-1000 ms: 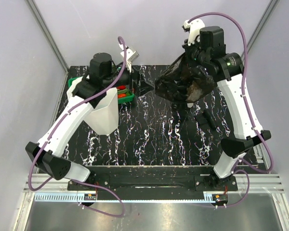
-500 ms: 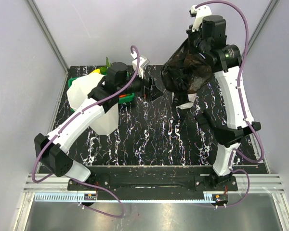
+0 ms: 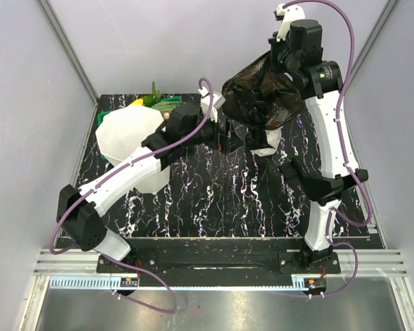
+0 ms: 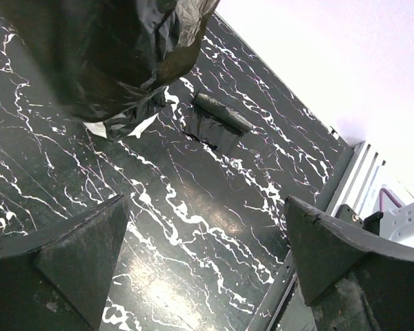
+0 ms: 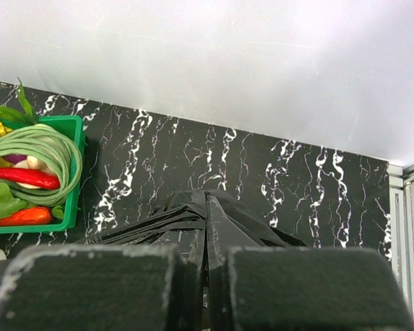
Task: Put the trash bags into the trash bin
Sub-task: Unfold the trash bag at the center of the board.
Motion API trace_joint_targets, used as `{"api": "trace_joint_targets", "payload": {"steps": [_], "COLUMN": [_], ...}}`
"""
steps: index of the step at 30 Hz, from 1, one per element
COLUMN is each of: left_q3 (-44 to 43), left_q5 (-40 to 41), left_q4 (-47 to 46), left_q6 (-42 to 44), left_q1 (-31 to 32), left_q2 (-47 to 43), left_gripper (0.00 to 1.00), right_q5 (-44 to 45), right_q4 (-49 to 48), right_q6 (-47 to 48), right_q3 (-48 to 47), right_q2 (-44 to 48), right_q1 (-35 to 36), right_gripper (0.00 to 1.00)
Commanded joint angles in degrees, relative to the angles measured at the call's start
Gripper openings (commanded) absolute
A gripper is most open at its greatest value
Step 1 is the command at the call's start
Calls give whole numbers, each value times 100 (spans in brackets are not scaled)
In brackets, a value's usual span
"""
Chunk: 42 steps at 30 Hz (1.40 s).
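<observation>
A glossy black trash bag (image 3: 261, 96) hangs in the air over the back right of the table, and my right gripper (image 3: 279, 63) is shut on its gathered top. The right wrist view shows the film (image 5: 214, 214) pinched between the shut pads (image 5: 96, 289). My left gripper (image 3: 227, 138) is open just left of and below the hanging bag, with nothing between its fingers (image 4: 83, 255); the bag (image 4: 110, 48) fills the upper left of that view. The white trash bin (image 3: 127, 131) stands upright at the back left, behind the left arm.
A green basket (image 3: 167, 105) of toy vegetables sits behind the bin, also seen as the basket (image 5: 74, 172) in the right wrist view. A white roll (image 3: 267, 147) lies under the hanging bag. A dark rolled bag (image 4: 219, 116) lies flat on the table further right.
My left arm has swung right, away from the bin and toward the bag, still open. The right arm has raised the bag and carried it toward the back of the table.
</observation>
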<state>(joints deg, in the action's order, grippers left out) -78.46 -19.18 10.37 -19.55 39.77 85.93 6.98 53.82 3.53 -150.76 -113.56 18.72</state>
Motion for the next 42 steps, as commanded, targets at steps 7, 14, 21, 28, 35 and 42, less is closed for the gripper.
{"api": "trace_joint_targets", "payload": {"steps": [7, 14, 21, 28, 35, 42], "left_q3": [-21, -240, -662, -1022, -891, -592], "left_q5": [1223, 1417, 1391, 1031, 477, 213], "left_q4": [-1248, -1538, -1582, -1477, -1441, -1398], "left_q6": [153, 557, 979, 1226, 1041, 1129], "left_q1": [233, 330, 321, 286, 14, -92], "left_q2": [600, 899, 1189, 1382, 1339, 996], "left_gripper": [99, 99, 99, 92, 59, 25], "right_q5": [-232, -452, -628, -689, -672, -672], "right_q4": [-206, -100, -47, -4, 41, 84], "right_q6": [-230, -274, -318, -318, -318, -274], "right_q3": [-6, 73, 134, 319, 372, 415], "right_q2": [220, 203, 176, 255, 334, 317], "right_q1": [-53, -61, -88, -114, -219, -351], "right_gripper": [0, 0, 0, 0, 0, 0]}}
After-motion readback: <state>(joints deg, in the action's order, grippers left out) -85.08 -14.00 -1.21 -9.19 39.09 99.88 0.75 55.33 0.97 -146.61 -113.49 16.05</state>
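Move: The trash bag hangs from the right fingers. Its near left edge, which the left hand goes for, is about 8 cm ahead of that hand, 4 cm to its right and roughly level with it; from the right hand it is some 10 cm back, 9 cm left and 14 cm below. On the board, about 25 cm below the left hand, lie a white bundle some 8 cm ahead and 11 cm right, and a black roll about 3 cm back and 22 cm right. Reaching about 8 cm forward and a few centimetres right to the hanging bag's near left edge, the left hand first dips some 4 cm, then comes partly back up, fingers tipping up. It eases back left a little while its wide-open fingers close to about a third around the plastic. The right hand keeps its pinch and sinks some 3 cm. ##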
